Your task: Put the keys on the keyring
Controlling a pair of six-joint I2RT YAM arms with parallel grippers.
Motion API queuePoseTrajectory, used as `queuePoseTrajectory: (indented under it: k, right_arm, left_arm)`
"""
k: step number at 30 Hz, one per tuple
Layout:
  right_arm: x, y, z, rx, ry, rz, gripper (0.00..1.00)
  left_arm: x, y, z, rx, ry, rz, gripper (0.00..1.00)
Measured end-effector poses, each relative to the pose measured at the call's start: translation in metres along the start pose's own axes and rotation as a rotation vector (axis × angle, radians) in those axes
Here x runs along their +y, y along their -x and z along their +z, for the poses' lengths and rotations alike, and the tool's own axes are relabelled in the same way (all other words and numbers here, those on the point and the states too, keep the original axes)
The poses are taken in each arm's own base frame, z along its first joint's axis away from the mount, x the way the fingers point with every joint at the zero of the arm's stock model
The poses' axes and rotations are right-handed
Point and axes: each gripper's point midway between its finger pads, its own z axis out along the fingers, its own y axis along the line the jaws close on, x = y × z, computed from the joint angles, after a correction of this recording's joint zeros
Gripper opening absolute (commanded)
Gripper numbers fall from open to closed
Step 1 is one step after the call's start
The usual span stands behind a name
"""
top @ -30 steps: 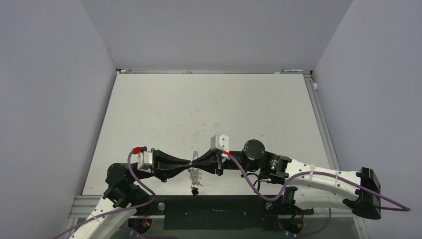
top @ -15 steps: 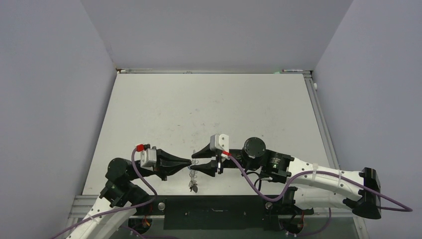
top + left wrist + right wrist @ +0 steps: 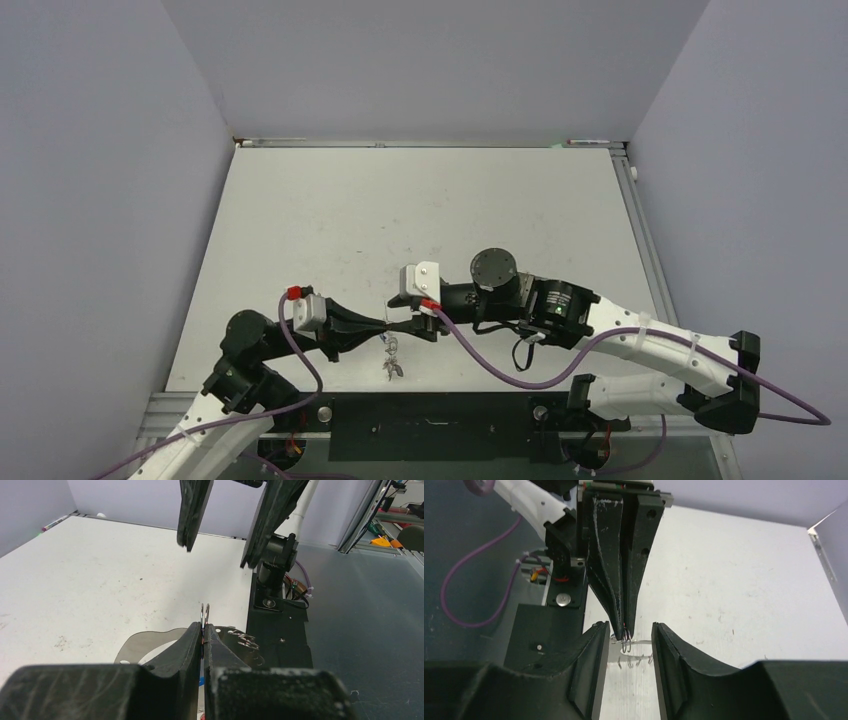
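Note:
My left gripper (image 3: 203, 627) is shut on a small wire split ring (image 3: 205, 612) whose loops stick up past its tips. Under it hangs the flat grey keyring (image 3: 145, 642), with more split rings (image 3: 245, 641) along its edge. A sliver of a blue tag (image 3: 201, 681) shows between the fingers. From above, the keys (image 3: 391, 368) are a small dark cluster below the left gripper (image 3: 383, 325). My right gripper (image 3: 630, 626) is open, its fingers on either side of the left gripper's tips (image 3: 623, 622) and apart from them. It also faces me in the left wrist view (image 3: 217, 547).
The grippers meet above the table's near edge (image 3: 300, 388), with the black base plate (image 3: 440, 425) just below. The white tabletop (image 3: 430, 220) stretches back to the grey walls. A purple cable (image 3: 480, 350) loops under the right arm.
The left gripper has shut on the split ring. The right gripper has let go, opened and turned a little, and its arm has swung up the table.

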Motion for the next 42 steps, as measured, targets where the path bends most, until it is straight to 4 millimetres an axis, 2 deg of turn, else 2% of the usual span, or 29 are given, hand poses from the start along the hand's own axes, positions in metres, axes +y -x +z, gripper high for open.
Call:
queuePoseTrajectory:
  k: [10, 13, 25, 37, 42]
  right_arm:
    - [0.009, -0.053, 0.013, 0.222, 0.086, 0.008, 0.33]
    - [0.01, -0.059, 0.014, 0.246, 0.092, 0.008, 0.31]
    - [0.004, -0.058, 0.015, 0.239, 0.073, -0.006, 0.29]
    - [0.0, -0.057, 0.015, 0.231, 0.063, -0.007, 0.14]
    - [0.001, -0.057, 0.016, 0.232, 0.066, -0.006, 0.05]
  left_arm:
    - [0.0, -0.007, 0.001, 0.025, -0.004, -0.012, 0.0]
    - [0.0, -0.007, 0.001, 0.025, -0.004, -0.011, 0.0]
    - [-0.001, -0.007, 0.002, 0.026, -0.004, -0.012, 0.0]
    - [0.0, -0.007, 0.002, 0.025, 0.003, -0.012, 0.0]
    - [0.001, -0.007, 0.002, 0.025, 0.007, -0.012, 0.0]
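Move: The keyring, its wire edge sticking out of the left fingers' tips, lies about 5 cm below the open right hand, 1 cm farther out and 1 cm to its left. The metal plate hangs roughly 8 cm straight below that keyring; the bunch of small rings is at about the plate's depth, some 5 cm nearer the robot than the keyring. For the left hand, the keyring is right at its pads, about 1 cm to the right. Down goes the right hand by about 6 cm, tipping its fingers some 15 degrees further downward, onto the keyring edge held out by the left hand. It then eases about 1 cm forward while the fingers close from partly open to nearly shut, one on each side of the wire. The left hand stays nearly in place and keeps its pinch. ##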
